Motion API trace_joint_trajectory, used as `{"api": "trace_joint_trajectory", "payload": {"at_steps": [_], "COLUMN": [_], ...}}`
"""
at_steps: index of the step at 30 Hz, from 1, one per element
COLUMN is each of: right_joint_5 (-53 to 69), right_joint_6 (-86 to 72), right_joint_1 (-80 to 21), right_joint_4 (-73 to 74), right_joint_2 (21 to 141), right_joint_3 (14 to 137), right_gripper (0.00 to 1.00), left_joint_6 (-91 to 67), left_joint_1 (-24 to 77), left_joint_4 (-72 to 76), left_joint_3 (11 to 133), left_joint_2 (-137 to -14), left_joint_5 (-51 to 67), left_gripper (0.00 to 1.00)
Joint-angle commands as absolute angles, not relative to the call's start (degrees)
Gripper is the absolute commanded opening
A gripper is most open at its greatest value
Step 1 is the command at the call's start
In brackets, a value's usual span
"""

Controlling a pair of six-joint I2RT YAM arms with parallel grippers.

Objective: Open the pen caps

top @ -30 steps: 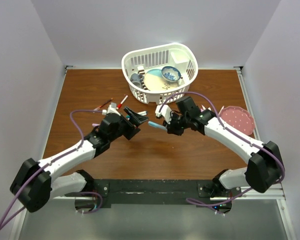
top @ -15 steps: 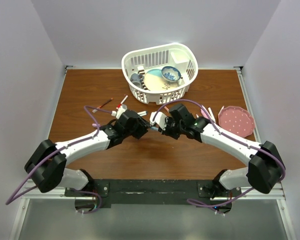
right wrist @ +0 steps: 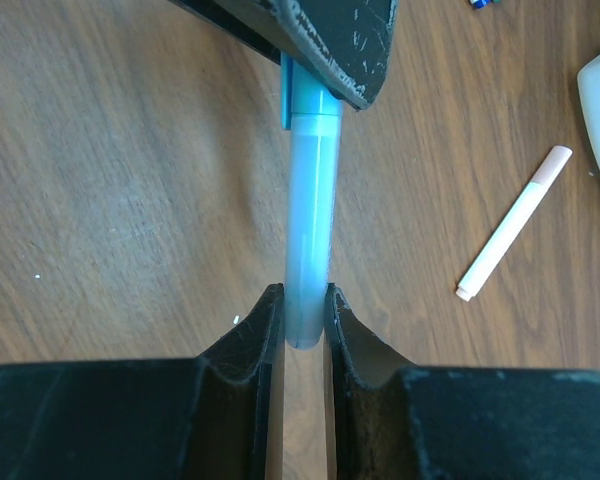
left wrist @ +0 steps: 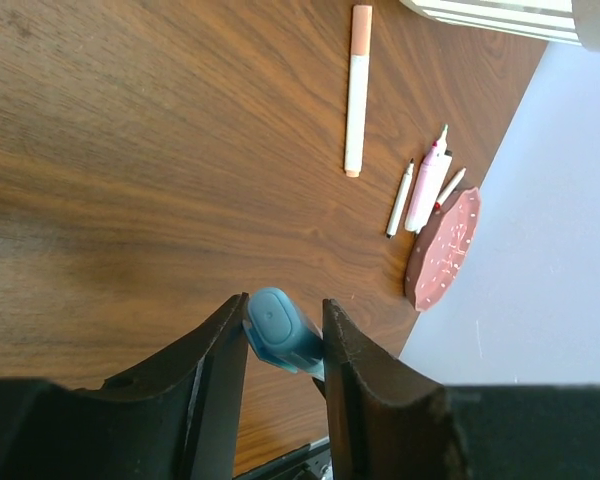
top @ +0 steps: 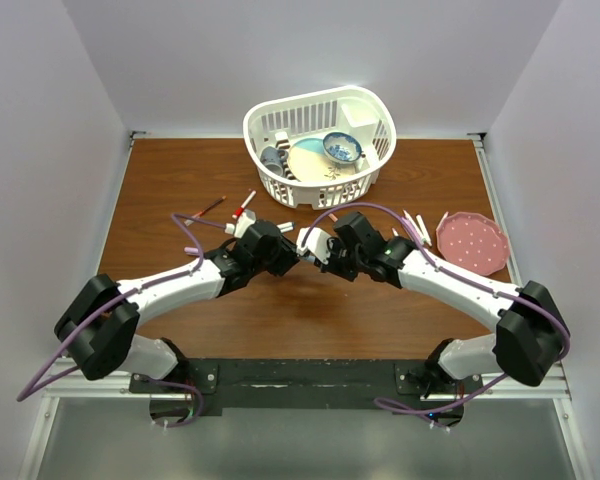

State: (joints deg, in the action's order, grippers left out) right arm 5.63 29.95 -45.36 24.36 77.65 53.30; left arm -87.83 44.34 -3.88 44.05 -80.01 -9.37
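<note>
A light-blue marker is held level between my two grippers over the middle of the table. My right gripper (top: 318, 250) is shut on the marker's pale blue barrel (right wrist: 310, 220), its jaws (right wrist: 302, 315) clamped on the barrel's end. My left gripper (top: 286, 255) is shut on the blue pen cap (left wrist: 278, 332) at the other end; both jaws touch the cap's sides. In the right wrist view a left fingertip (right wrist: 335, 40) covers most of the cap. The cap still sits on the barrel.
A white basket (top: 365, 105) of dishes stands at the back. A pink plate (top: 472, 242) lies at the right, with several markers (top: 415, 222) beside it. Red-capped markers (top: 244, 205) lie at the left. An orange-capped marker (left wrist: 357, 90) lies near the basket.
My left gripper swung right from an open, separate pose, met the marker held by my right gripper, and closed on its cap. The right gripper shifted slightly left.
</note>
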Motion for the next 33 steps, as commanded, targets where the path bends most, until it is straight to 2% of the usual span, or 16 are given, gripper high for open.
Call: {"api": "trace_joint_trajectory", "payload": {"at_steps": [1, 3, 7, 16, 17, 20, 26, 33], "right_joint_5": [11.2, 12.6, 15.5, 21.4, 21.7, 22.8, 25.5, 30.0], "right_joint_6": [30.4, 30.3, 30.1, 28.9, 28.7, 28.5, 27.1, 23.3], "right_joint_1": [-46.8, -47.0, -47.6, -48.3, -48.3, -48.3, -48.2, -45.4], "right_joint_4": [22.1, 22.2, 22.7, 23.4, 23.5, 23.5, 24.1, 23.6], "right_joint_2": [77.5, 77.7, 78.1, 79.5, 79.7, 79.8, 81.3, 82.4], "right_joint_3": [53.5, 53.6, 53.8, 54.2, 54.2, 54.1, 54.6, 55.4], "right_gripper": [0.00, 0.00, 0.02, 0.16, 0.23, 0.33, 0.39, 0.54], "left_joint_6": [-86.6, -85.8, -83.9, -81.5, -81.1, -79.7, -77.7, -74.8], "left_joint_1": [44.6, 44.6, 44.6, 44.6, 44.5, 44.5, 44.0, 43.6], "left_joint_4": [1.9, 3.5, 8.7, 22.9, 24.0, 27.1, 35.1, 40.1], "left_joint_3": [44.4, 43.7, 41.6, 35.3, 34.8, 33.1, 29.2, 27.0], "left_joint_2": [-80.0, -79.5, -78.8, -77.8, -77.7, -77.3, -76.6, -76.6], "left_joint_5": [-13.1, -13.8, -13.7, -10.7, -10.5, -9.8, -8.6, -6.2], "left_gripper": [0.16, 0.14, 0.00, 0.00, 0.00, 0.00, 0.00, 0.00]}}
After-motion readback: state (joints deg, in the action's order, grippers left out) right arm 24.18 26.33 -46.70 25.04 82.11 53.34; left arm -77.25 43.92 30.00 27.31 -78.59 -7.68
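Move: The right hand, shut on the tail of the blue pen's barrel, has the pen cap about 8 cm to its left, 2 cm ahead and slightly higher. The peach-capped marker lies some 13 cm ahead of the right hand and 2 cm to its right, the pair of green- and blue-capped markers about 11 cm ahead and 16 cm to its left, all roughly 10 cm below. The left hand already has the pen cap between its fingers. While the left hand stays in place with its pinch on the cap and tips its fingers up by nearly 20 degrees, the right hand first eases back, left and down a centimetre or so each way, still gripping the barrel's tail and swinging it towards the robot. Then its fingers open to about half and let go of the barrel as the hand travels quicker back and to its left, some 7 cm in all with a slight sink, its fingers tipping further downward. ##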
